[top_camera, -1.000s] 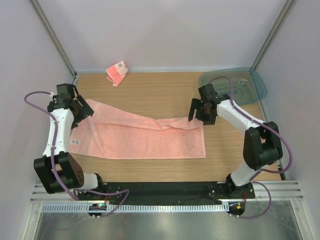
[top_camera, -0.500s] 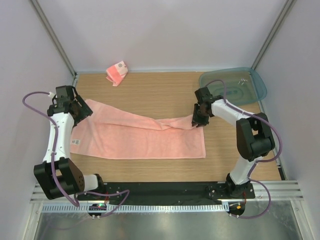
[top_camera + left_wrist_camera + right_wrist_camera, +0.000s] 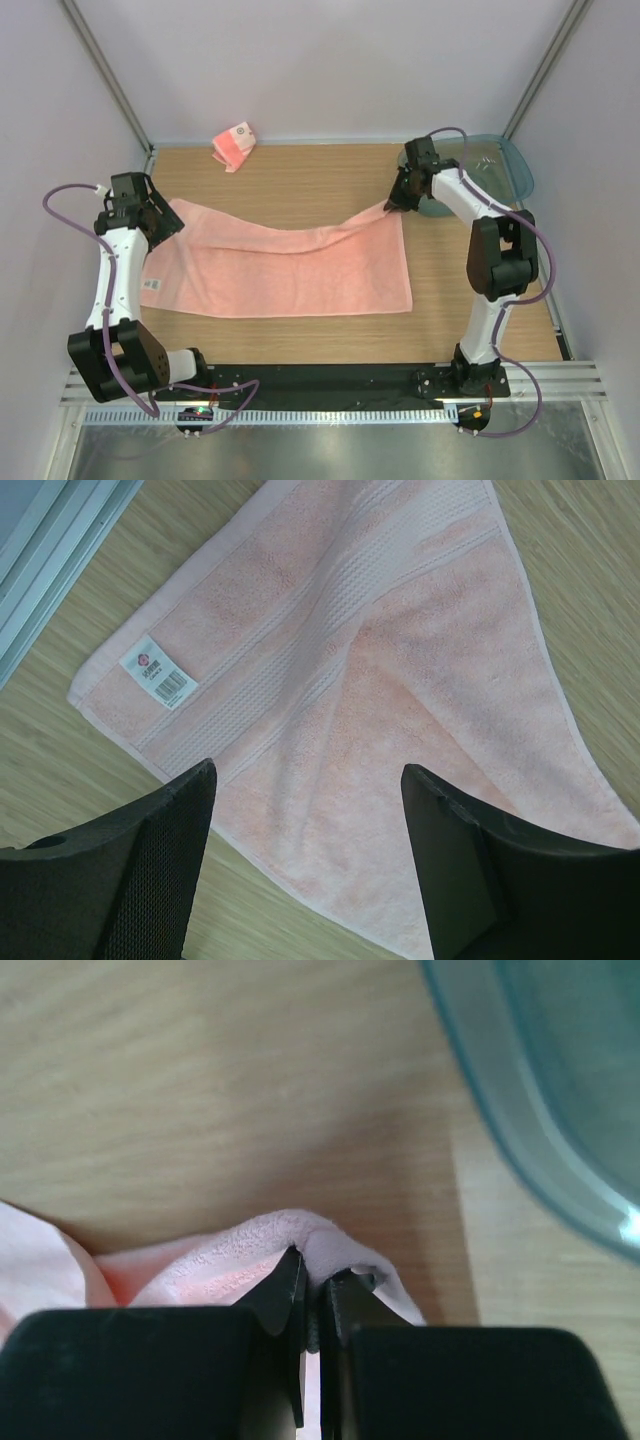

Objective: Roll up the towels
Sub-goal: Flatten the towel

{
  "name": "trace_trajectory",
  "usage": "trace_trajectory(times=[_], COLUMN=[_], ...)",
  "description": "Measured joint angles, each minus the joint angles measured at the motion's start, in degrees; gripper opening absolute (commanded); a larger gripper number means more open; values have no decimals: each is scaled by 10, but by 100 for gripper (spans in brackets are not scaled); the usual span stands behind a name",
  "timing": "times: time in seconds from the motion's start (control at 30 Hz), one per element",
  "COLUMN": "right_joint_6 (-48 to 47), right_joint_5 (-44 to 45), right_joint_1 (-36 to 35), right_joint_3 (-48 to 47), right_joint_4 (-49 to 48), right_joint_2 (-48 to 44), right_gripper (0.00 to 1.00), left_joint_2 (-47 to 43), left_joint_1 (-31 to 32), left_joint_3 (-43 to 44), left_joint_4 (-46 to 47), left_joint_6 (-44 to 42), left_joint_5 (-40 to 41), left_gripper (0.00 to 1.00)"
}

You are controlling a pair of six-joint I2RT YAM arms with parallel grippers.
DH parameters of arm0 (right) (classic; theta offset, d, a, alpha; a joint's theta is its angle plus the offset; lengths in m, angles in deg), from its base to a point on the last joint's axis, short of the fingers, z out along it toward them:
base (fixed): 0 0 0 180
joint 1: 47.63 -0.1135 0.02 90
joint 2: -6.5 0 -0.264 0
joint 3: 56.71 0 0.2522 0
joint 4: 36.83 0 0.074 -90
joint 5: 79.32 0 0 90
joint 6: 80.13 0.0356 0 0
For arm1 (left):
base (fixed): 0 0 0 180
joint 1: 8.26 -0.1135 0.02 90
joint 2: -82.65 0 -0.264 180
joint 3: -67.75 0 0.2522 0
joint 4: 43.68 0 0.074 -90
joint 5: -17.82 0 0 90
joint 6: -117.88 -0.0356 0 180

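The large plain pink towel (image 3: 280,268) lies spread across the middle of the table. My right gripper (image 3: 393,203) is shut on its far right corner (image 3: 300,1235), lifting it near the teal bin. My left gripper (image 3: 163,222) hangs open over the towel's far left corner (image 3: 330,680), its jaws wide apart with nothing between them. A white label (image 3: 157,671) shows near the towel's front left corner. The small striped towel (image 3: 234,145) sits bunched at the table's back edge, left of centre.
A teal plastic bin (image 3: 480,172) stands at the back right, its rim (image 3: 520,1150) close to my right gripper. Metal frame posts and walls enclose the table at left, right and back.
My right gripper closed on the towel's far right corner and pulled it back toward the bin, unfolding the flap. The left arm barely moved.
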Motion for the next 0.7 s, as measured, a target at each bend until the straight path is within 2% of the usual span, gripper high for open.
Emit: trace_trajectory(times=[0.13, 0.17, 0.2, 0.3, 0.4, 0.53, 0.7], right_joint_6=[24, 28, 33, 42, 40, 28, 10], right_joint_5=[-6, -7, -9, -14, -15, 16, 70], right_joint_1=[26, 30, 32, 32, 26, 19, -1], right_joint_3=[-87, -108, -125, -159, -163, -154, -46], right_joint_4=[0, 1, 2, 11, 30, 54, 49], right_joint_2=[55, 72, 89, 129, 138, 115, -18], right_gripper=[3, 16, 58, 88, 92, 92, 91], left_joint_2=[-2, -2, -2, -2, -2, -2, -2], left_joint_1=[0, 0, 0, 0, 0, 0, 0], left_joint_3=[-2, -2, -2, -2, -2, -2, -3], left_joint_4=[0, 0, 0, 0, 0, 0, 0], left_joint_6=[0, 0, 0, 0, 0, 0, 0], left_joint_5=[3, 4, 5, 7, 8, 9, 10], left_gripper=[75, 75, 75, 75, 75, 75, 75])
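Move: Straight below and ahead of the right hand, which already pinches the towel's far right corner, the table spot for that corner lies about 6 cm forward, 1 cm right and 7 cm down. The green tray's middle is some 16 cm to the hand's right and 7 cm ahead; the towel's near right corner is about 23 cm back and 4 cm right. From the left hand the corner's spot lies roughly 48 cm right, 12 cm ahead and 15 cm below. Flinging the pinched far right corner of the towel outward, the right hand sweeps forward about 7 cm, rising slightly and then dipping, and opens its fingers wide near the far end to let the corner go. Empty, it dips a touch more, then pulls back some 6 cm and climbs off the towel. ##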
